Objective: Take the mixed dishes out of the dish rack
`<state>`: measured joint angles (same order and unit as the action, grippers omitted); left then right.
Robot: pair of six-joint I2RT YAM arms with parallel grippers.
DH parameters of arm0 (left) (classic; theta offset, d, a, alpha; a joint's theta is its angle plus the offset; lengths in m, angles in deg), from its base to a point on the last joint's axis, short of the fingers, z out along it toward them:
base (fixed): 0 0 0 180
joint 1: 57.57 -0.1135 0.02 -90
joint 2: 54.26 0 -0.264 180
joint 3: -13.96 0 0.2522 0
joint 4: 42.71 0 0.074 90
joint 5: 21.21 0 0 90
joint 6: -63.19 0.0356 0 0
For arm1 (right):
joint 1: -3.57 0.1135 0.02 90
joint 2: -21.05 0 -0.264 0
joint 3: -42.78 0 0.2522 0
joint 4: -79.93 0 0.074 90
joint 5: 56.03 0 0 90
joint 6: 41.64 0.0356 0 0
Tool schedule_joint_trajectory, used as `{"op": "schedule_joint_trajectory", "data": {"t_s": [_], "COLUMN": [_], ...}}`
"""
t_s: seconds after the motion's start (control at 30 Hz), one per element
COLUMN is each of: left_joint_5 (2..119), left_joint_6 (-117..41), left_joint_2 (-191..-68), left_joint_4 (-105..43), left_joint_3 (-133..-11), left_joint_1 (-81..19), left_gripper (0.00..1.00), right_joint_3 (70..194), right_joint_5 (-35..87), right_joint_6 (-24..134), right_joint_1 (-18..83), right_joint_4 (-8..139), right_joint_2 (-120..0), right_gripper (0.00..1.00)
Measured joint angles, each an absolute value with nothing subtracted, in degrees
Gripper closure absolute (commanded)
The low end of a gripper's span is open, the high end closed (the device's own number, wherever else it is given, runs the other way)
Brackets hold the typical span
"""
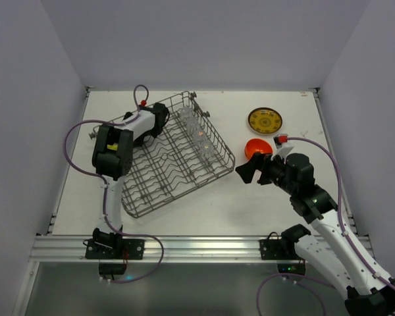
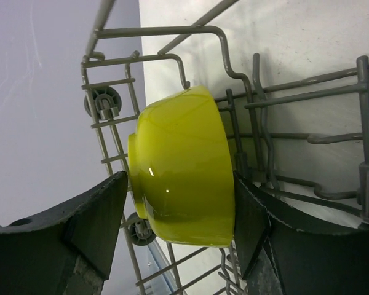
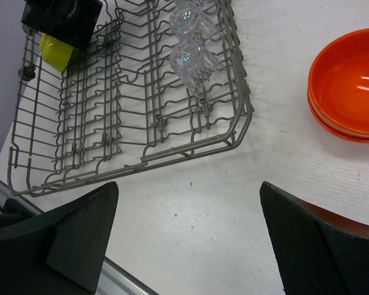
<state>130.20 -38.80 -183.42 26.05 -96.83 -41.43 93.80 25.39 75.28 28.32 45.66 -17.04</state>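
Note:
The lime-yellow bowl (image 2: pixel 181 160) lies on its side in the far left corner of the dish rack (image 1: pixel 178 164). My left gripper (image 2: pixel 181 206) spans it, one finger against its foot and the other against its rim, closing on it. Clear glass cups (image 3: pixel 187 58) sit along the rack's right row. Two stacked orange bowls (image 3: pixel 350 86) and a brown-gold patterned plate (image 1: pixel 264 120) rest on the table to the right of the rack. My right gripper (image 3: pixel 187 239) hovers open over bare table near the rack's front right corner, holding nothing.
The rack's wire wall and small grey wheels (image 2: pixel 104 101) stand close behind the yellow bowl. White walls enclose the table on three sides. A metal rail (image 1: pixel 197 247) runs along the near edge by the arm bases.

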Motion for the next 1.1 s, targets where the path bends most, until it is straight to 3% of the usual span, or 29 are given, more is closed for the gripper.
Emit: {"op": "schedule_joint_trajectory", "data": {"t_s": [0.4, 0.47, 1.1], "left_joint_5": [131.1, 131.1, 132.7], "left_joint_6": [-38.8, -38.9, -38.8], "left_joint_2": [-180.8, -180.8, -180.5], "left_joint_4": [26.0, 26.0, 26.3], "left_joint_3": [-96.8, -96.8, -96.6], "left_joint_1": [-41.4, -41.4, -41.4], "left_gripper": [0.43, 0.51, 0.59], "right_joint_3": [93.8, 93.8, 93.8], "right_joint_5": [25.3, 25.3, 25.2], "right_joint_6": [75.3, 75.3, 75.3], "right_joint_1": [28.3, 28.3, 28.3], "right_joint_4": [45.7, 45.7, 45.8], "right_joint_2": [-17.1, -17.1, -17.1], "right_gripper": [0.01, 0.01, 0.01]}}
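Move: The yellow bowl, upside down at the rack's far-left end, is already between the left hand's open fingers, its middle about 3 cm to the left, 1 cm ahead and 1 cm lower. The rack's far-left corner is roughly 9 cm left and 5 cm ahead of that hand; the glasses are some 30 cm right and 2 cm ahead, all near hand height. From the right hand, the yellow bowl is about 47 cm left, 18 cm ahead and 15 cm lower. The yellow bowl is taken between the left hand's fingers, one on its base side above, the other at the rim below. The hand rises about 2 cm straight up at first, then barely creeps higher as the fingers go on closing from wide to about half open, until they pinch the bowl; grip effort rises towards the end. ##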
